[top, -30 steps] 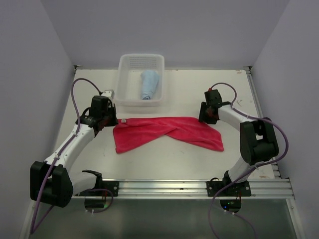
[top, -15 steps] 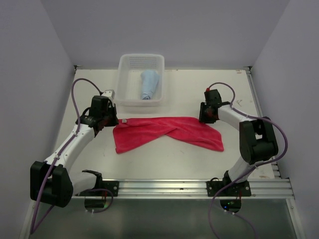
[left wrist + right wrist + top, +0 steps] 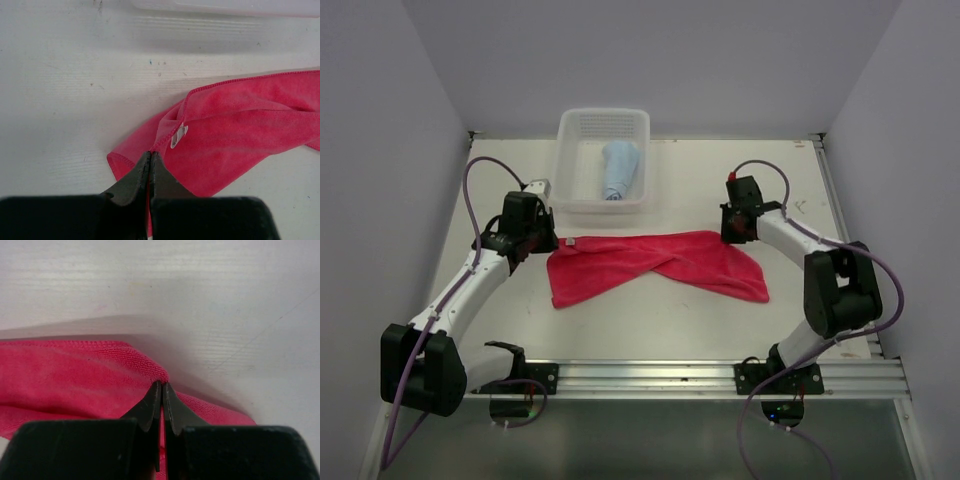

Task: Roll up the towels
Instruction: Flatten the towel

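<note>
The pink-red towel (image 3: pixel 650 265) lies spread across the middle of the table, twisted along its length. My left gripper (image 3: pixel 150 155) is shut on the towel's far left corner (image 3: pixel 165 140), next to a small white tag (image 3: pixel 178 136). My right gripper (image 3: pixel 162 385) is shut on the towel's far right corner (image 3: pixel 150 365), with a fold of cloth pinched between the fingers. In the top view the left gripper (image 3: pixel 546 240) and the right gripper (image 3: pixel 733 232) sit at the two far corners. The light blue towel (image 3: pixel 619 169) lies rolled inside the basket.
A white mesh basket (image 3: pixel 570 185) stands at the back of the table, just beyond the left gripper; its near wall (image 3: pixel 225 6) shows at the top of the left wrist view. A metal rail (image 3: pixel 650 378) runs along the near edge.
The right gripper has closed on the towel's far right corner and shifted slightly toward the back. The left arm has stayed still, holding its corner.
</note>
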Robot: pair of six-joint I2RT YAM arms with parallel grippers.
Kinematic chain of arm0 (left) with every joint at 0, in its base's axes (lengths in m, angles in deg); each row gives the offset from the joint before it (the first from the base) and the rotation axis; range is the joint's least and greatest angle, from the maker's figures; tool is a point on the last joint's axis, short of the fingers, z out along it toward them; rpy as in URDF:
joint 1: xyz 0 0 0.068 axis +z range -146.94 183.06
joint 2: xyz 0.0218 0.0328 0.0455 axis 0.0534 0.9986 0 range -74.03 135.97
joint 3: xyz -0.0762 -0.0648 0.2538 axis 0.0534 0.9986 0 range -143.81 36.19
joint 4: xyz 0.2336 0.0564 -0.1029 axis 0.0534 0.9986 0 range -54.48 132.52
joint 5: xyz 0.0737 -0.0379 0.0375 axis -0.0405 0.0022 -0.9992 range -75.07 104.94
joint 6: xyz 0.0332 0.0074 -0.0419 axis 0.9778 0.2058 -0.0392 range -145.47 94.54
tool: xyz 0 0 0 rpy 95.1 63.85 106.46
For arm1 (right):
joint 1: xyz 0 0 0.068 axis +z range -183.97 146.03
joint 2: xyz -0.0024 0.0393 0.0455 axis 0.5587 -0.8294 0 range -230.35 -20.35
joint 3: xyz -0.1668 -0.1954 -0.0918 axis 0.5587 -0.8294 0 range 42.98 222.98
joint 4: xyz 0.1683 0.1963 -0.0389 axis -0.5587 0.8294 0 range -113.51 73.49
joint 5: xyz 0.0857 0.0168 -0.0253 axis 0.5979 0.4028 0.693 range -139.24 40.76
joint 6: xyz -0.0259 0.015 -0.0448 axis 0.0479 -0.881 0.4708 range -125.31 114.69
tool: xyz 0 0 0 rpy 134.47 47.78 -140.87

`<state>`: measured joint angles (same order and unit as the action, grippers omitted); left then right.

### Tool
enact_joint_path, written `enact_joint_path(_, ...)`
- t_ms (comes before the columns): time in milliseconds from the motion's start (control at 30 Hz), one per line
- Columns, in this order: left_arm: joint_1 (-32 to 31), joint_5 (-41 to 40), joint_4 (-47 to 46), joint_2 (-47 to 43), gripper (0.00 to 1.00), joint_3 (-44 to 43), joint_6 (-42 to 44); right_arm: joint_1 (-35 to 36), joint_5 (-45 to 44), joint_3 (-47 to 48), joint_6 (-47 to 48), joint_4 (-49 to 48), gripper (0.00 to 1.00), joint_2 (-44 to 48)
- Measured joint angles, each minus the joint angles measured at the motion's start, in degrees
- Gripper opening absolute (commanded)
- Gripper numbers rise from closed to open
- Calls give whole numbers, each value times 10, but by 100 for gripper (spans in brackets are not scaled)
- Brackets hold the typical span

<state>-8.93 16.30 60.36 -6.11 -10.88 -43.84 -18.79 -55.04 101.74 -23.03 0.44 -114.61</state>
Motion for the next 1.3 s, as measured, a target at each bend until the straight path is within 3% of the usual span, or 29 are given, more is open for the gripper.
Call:
enact_joint_path(333, 0, 2, 0, -1, 0, 0, 0, 162, -128, 25, 32, 27, 0, 129)
enact_joint_path(400, 0, 2, 0, -1, 0, 0, 0, 199, -132, 0, 24, 31, 6, 147)
enact_joint_path(533, 0, 2, 0, -2, 0, 0, 0, 246, -82, -61, -5, 58, 28, 173)
enact_joint_path(700, 0, 3, 0, -2, 0, 0, 0, 238, -51, -83, -22, 105, 33, 218)
enact_joint_path(900, 0, 9, 0, -2, 0, 0, 0, 176, -45, -18, -26, 118, 34, 233)
enact_joint_path(1033, 0, 10, 0, -2, 0, 1, 0, 139, -38, 25, -25, 105, 35, 186)
enact_joint_path(1300, 0, 16, -1, -2, 0, 1, 2, 138, -16, 100, -20, 98, 41, 40)
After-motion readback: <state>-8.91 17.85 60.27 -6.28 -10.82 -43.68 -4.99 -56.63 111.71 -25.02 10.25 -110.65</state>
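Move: The red towel's far edge is already pinched in my right hand, just clear of the table. The twist in the towel's middle lies about 16 cm to its left, 6 cm nearer me and 3 cm down; the towel's near right corner is some 15 cm back and 10 cm right. The rolled blue towel in the bin is about 20 cm ahead and 28 cm left. From my left hand, the twist lies roughly 24 cm right, 3 cm back and 10 cm down. With my right hand I lift the pinched edge about 9 cm and swing it left and back over the towel, sinking as my fingers open to let go and my wrist turns some 20 degrees counter-clockwise. Then I rise empty and reach forward about 10 cm, dipping again with fingers partly open above the cloth. My left hand stays put, keeping its end pinched. ##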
